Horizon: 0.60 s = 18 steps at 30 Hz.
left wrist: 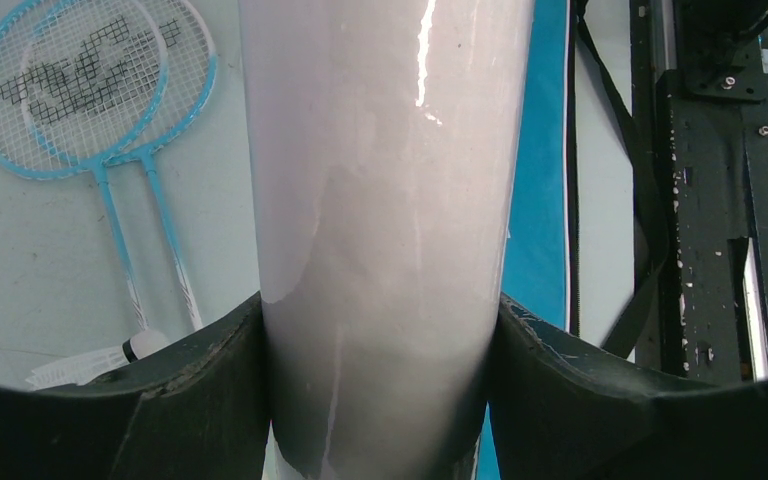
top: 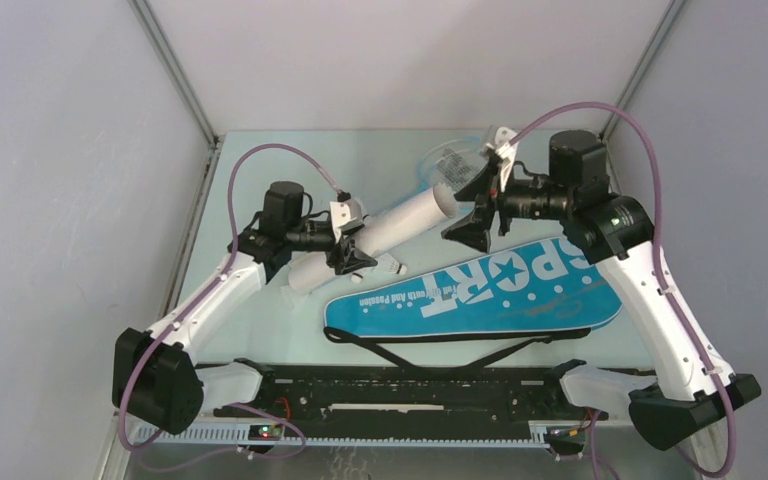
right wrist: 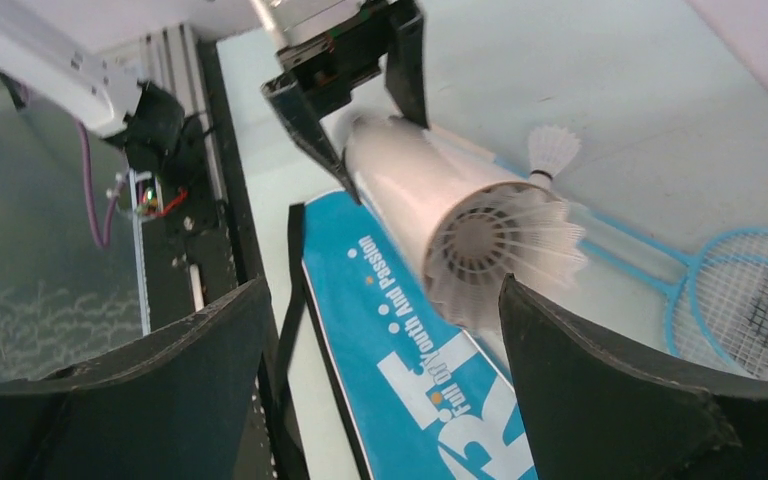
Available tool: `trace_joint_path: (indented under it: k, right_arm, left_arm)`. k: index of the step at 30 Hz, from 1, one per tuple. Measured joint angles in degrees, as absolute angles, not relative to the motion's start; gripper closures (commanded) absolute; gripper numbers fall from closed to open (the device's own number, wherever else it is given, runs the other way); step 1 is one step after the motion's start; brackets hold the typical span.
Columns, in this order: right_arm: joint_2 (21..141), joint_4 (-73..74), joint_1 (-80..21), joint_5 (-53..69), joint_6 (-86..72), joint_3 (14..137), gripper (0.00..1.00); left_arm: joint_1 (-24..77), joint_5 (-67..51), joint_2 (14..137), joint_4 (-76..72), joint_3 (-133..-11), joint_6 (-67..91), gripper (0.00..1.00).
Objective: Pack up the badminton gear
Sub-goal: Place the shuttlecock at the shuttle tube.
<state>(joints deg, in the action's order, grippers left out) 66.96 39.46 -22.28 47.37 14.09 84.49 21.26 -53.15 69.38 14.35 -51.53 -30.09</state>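
Observation:
My left gripper (top: 346, 254) is shut on the long white tube (top: 380, 236), which it holds tilted above the table; the left wrist view shows the tube (left wrist: 380, 190) filling the gap between both pads. A white shuttlecock (right wrist: 495, 243) sits in the tube's open end, its skirt flaring out. My right gripper (top: 473, 211) stands open just in front of that end, with nothing between its fingers (right wrist: 600, 390). The blue "SPORT" racket bag (top: 480, 292) lies flat below. Two light-blue rackets (left wrist: 90, 90) lie side by side on the table.
One loose shuttlecock (left wrist: 90, 363) lies by the racket handles, and the right wrist view shows a shuttlecock (right wrist: 553, 150) beyond the tube. The bag's black strap (top: 430, 352) trails toward the black rail (top: 400, 395) at the near edge. Walls close in on both sides.

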Motion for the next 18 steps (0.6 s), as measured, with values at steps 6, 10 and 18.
trace_joint_path:
  k: [6,10,18]
  right_arm:
    - [68.53,44.73,-27.97,43.64,20.53,84.84,0.07]
    - [70.85,45.93,-28.47,41.67,22.85,84.84,0.08]
    - [74.74,46.06,-29.91,43.94,24.4,84.75,0.11]
  left_arm:
    - [21.26,-53.17,69.3,15.18,-51.53,-31.03,0.92]
    - [21.26,-53.19,68.95,15.99,-51.53,-31.94,0.92]
    - [21.26,-53.23,68.47,17.26,-51.53,-32.58,0.92]
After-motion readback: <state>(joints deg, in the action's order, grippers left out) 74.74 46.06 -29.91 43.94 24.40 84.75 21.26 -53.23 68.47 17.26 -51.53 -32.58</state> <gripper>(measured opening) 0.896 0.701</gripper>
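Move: The open right hand has the mouth of the raised shuttle tube about 3 cm ahead, 3 cm to its left and 6 cm below, with a shuttlecock's skirt flaring out of it. The bag lies almost underneath, some 4 cm to the right of this hand and 36 cm down; a loose shuttlecock is about 5 cm ahead, 16 cm left and 35 cm down. From the left hand, which grips the tube, the mouth is roughly 18 cm right, 3 cm ahead and 11 cm up. The left hand keeps its grip round the tube, holding it slanted and nearly still, while the empty right hand sinks about 6 cm and eases some 3 cm left towards the mouth. Its fingers stay wide and tip down about 10 degrees, swinging slightly counter-clockwise; one fingertip comes close to the opening, though contact can't be seen. ##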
